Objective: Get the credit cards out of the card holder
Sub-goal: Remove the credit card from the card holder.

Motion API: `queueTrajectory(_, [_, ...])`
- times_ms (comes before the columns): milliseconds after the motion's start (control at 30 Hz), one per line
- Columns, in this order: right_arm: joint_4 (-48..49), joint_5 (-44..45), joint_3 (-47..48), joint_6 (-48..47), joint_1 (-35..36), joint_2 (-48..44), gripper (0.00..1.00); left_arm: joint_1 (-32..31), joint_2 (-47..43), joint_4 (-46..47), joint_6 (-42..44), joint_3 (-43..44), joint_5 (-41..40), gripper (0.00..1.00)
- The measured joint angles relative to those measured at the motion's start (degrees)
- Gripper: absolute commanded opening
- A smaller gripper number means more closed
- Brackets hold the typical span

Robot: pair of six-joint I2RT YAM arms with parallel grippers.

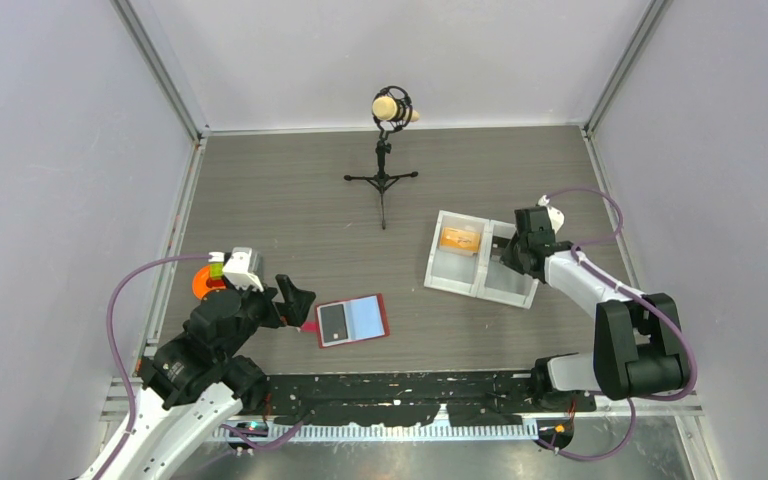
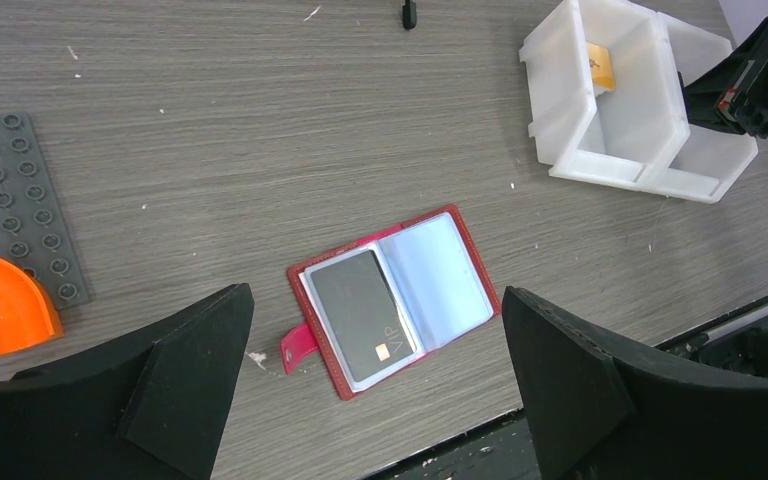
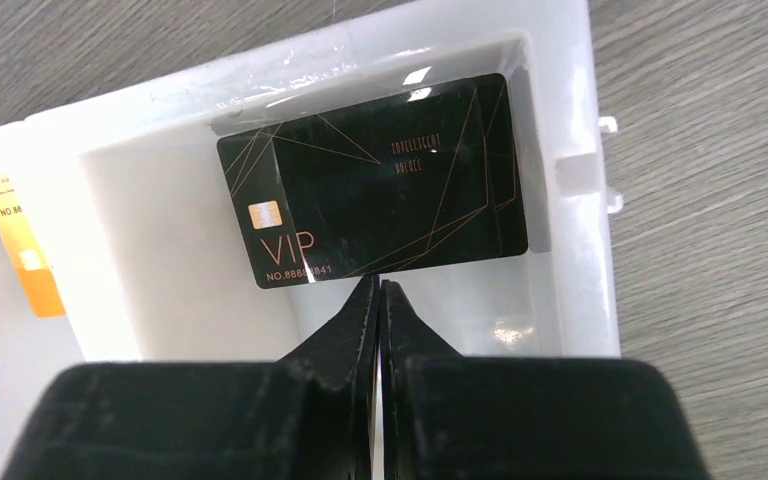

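The red card holder (image 1: 380, 318) (image 2: 440, 275) lies open on the table, pale blue pockets up. A dark grey credit card (image 1: 334, 322) (image 2: 363, 315) sits in its left pocket. My left gripper (image 1: 295, 300) (image 2: 372, 300) hovers open just left of the holder, its fingers far apart. Over the white tray (image 1: 480, 265) (image 3: 570, 120), my right gripper (image 1: 508, 262) (image 3: 378, 282) is shut, tips at the near edge of a black VIP card (image 3: 380, 180) standing upright in the right compartment. A second dark card edge shows behind it. An orange card (image 1: 459, 238) (image 3: 25, 250) lies in the left compartment.
A microphone on a small tripod (image 1: 390, 110) stands at the back centre. An orange curved piece (image 1: 203, 282) (image 2: 0, 300) and a grey studded plate (image 2: 20, 200) lie at the left. Grey walls close in the table on three sides.
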Motion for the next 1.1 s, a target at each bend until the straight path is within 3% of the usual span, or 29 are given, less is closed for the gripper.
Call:
queueTrajectory(400, [-2.91, -0.59, 2.32, -2.69, 0.00, 0.35, 0.05, 0.00, 0.00, -0.35, 0.00, 0.00, -0.55, 1.00])
queueTrajectory(667, [-11.61, -4.00, 6.12, -4.42, 1.29, -12.52, 0.08, 0.00, 0.02, -0.42, -0.02, 0.00, -0.96, 1.00])
queueTrajectory(800, [-13.40, -3.72, 10.45, -4.72, 6.25, -17.51, 0.15, 0.00, 0.04, -0.70, -0.15, 0.00, -1.03, 1.00])
queueTrajectory(1100, [-11.56, 0.37, 13.11, -1.60, 27.58, -18.18, 0.29, 0.00, 4.24, -0.70, -3.50, -0.68, 0.57, 0.94])
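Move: Low in the white box's right-hand compartment, the shut right fingers stand at the near edge of the black card, whose middle is about 3 cm ahead. The grey credit card still in the card holder lies some 37 cm to the left and 12 cm back, the holder's middle about 33 cm left and 12 cm back; the orange card is roughly 11 cm left and 5 cm ahead. From the left hand the grey card lies about 8 cm right, 2 cm ahead and 17 cm below. Leaving the black card after creeping half a centimetre forward and easing back, the right hand climbs steeply out of the compartment by some 16 cm, then sweeps about 14 cm left and a little back over the box's divider towards the card holder. Its wrist swings some 30 degrees counter-clockwise, the fingers tip up and part slightly; at the very end the wide-open left hand starts sinking, about 2 cm. ##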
